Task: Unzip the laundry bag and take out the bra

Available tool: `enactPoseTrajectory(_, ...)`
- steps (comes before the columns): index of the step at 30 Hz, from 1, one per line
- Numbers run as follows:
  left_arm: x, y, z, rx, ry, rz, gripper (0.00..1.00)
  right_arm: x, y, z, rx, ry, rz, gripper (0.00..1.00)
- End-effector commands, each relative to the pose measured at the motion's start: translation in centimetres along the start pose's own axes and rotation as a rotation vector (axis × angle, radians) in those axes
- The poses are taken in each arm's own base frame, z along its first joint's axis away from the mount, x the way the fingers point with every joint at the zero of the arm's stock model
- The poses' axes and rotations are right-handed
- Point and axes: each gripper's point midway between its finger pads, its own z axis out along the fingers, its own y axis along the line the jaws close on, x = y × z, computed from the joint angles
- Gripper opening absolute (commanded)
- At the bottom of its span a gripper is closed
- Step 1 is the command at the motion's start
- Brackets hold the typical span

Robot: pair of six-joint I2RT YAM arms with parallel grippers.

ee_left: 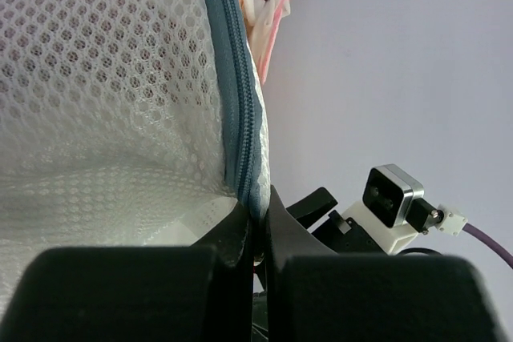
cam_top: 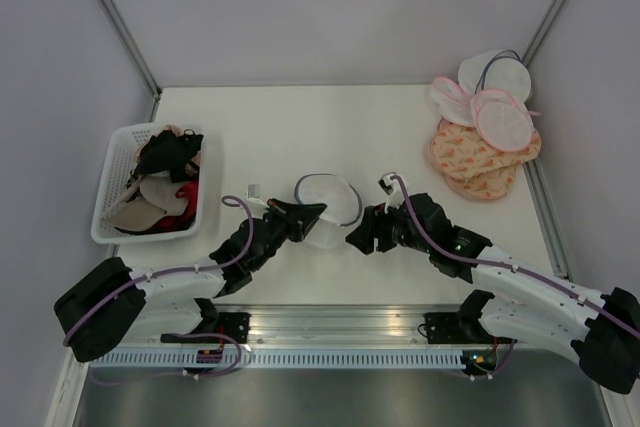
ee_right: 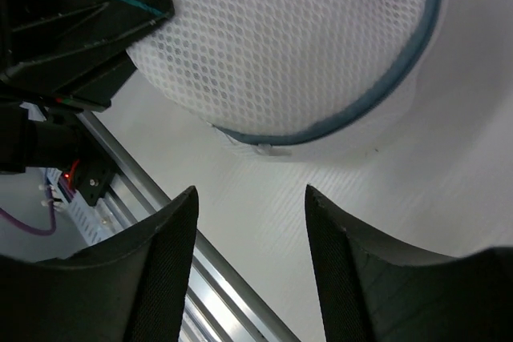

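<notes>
The laundry bag point(cam_top: 330, 199), round white mesh with a dark grey zipper rim point(ee_left: 237, 102), is held up above mid-table between both arms. My left gripper point(cam_top: 316, 214) is shut on the bag's rim at its near left side; in the left wrist view the zipper edge is pinched between the fingers point(ee_left: 258, 199). My right gripper point(cam_top: 356, 238) stands open just right of the bag, nothing between its fingers point(ee_right: 250, 195). The bag's mesh point(ee_right: 280, 38) and a small white tab point(ee_right: 261, 148) on its rim lie ahead of them. The bra is hidden.
A white basket point(cam_top: 112, 179) of garments stands at the left. A pile of pink-rimmed and peach patterned bags point(cam_top: 486, 132) lies at the back right. An aluminium rail point(cam_top: 330, 322) runs along the near table edge. A small pale camera mount on my left wrist sits left of the bag.
</notes>
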Motion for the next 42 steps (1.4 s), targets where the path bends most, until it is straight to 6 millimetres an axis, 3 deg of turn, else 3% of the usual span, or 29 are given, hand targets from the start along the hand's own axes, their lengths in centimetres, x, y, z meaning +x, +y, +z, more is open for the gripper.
enactPoseTrajectory(1,0.3,-3.6,0.2,0.11,0.025,-0.137,0.02,-3.0,2.1,1.1,-0.075,-0.112,0.009,0.59)
enactPoseTrajectory(9,0.5,-3.9,-0.3,0.138,0.043,-0.167,0.02,-2.9,1.2,2.4,-0.034,-0.097,0.003,0.53)
enactPoseTrajectory(12,0.8,-4.3,-0.4,0.149,0.058,-0.165,0.02,-3.0,0.6,2.3,0.004,-0.104,-0.006,0.52)
enactPoseTrajectory(17,1.2,-3.2,-0.5,0.11,0.077,-0.13,0.02,-4.1,1.0,1.4,0.004,-0.133,-0.026,0.51)
enactPoseTrajectory(22,1.3,-2.4,-0.8,0.087,0.083,-0.083,0.02,-4.3,1.4,1.0,-0.011,-0.133,-0.044,0.34)
enactPoseTrajectory(29,0.7,-1.0,-1.1,0.047,0.07,0.011,0.02,-2.9,1.3,0.3,-0.001,-0.05,-0.037,0.27)
enactPoseTrajectory(33,0.5,-0.9,-1.3,0.048,0.088,0.106,0.02,-1.6,0.6,0.1,0.048,0.036,-0.042,0.0)
enactPoseTrajectory(36,-0.2,-0.9,-1.4,0.046,0.097,0.137,0.02,-0.9,-0.6,-0.2,0.105,0.069,-0.044,0.0)
enactPoseTrajectory(42,0.8,-1.2,-2.1,0.101,0.238,0.255,0.02,-0.7,-2.4,-0.7,0.202,0.067,-0.054,0.0)
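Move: The small zipper pull at the near, lower edge of the blue zip lies just beyond the right hand's open fingers, some 2 cm ahead and 2 cm left, about level with them. The white laundry bag's middle is roughly 7 cm ahead and 6 cm left of that hand, and the left fingers gripping its edge are about 7 cm ahead, 6 cm left and 3 cm higher. From the left hand the pull lies about 5 cm back, 4 cm right and 3 cm below. The right hand noses about 2 cm forward and left onto the zipper pull at the bag's zip edge, dipping and then lifting by about a centimetre while its part-open fingers narrow and finally shut on the pull, after which it draws some 1.5 cm to the right and down, easing back a little. The left hand keeps its pinch on the bag's edge, rising about 1 cm and sinking half of that again as it eases back by a similar amount, its wrist turning clockwise by some 10 degrees late on. ##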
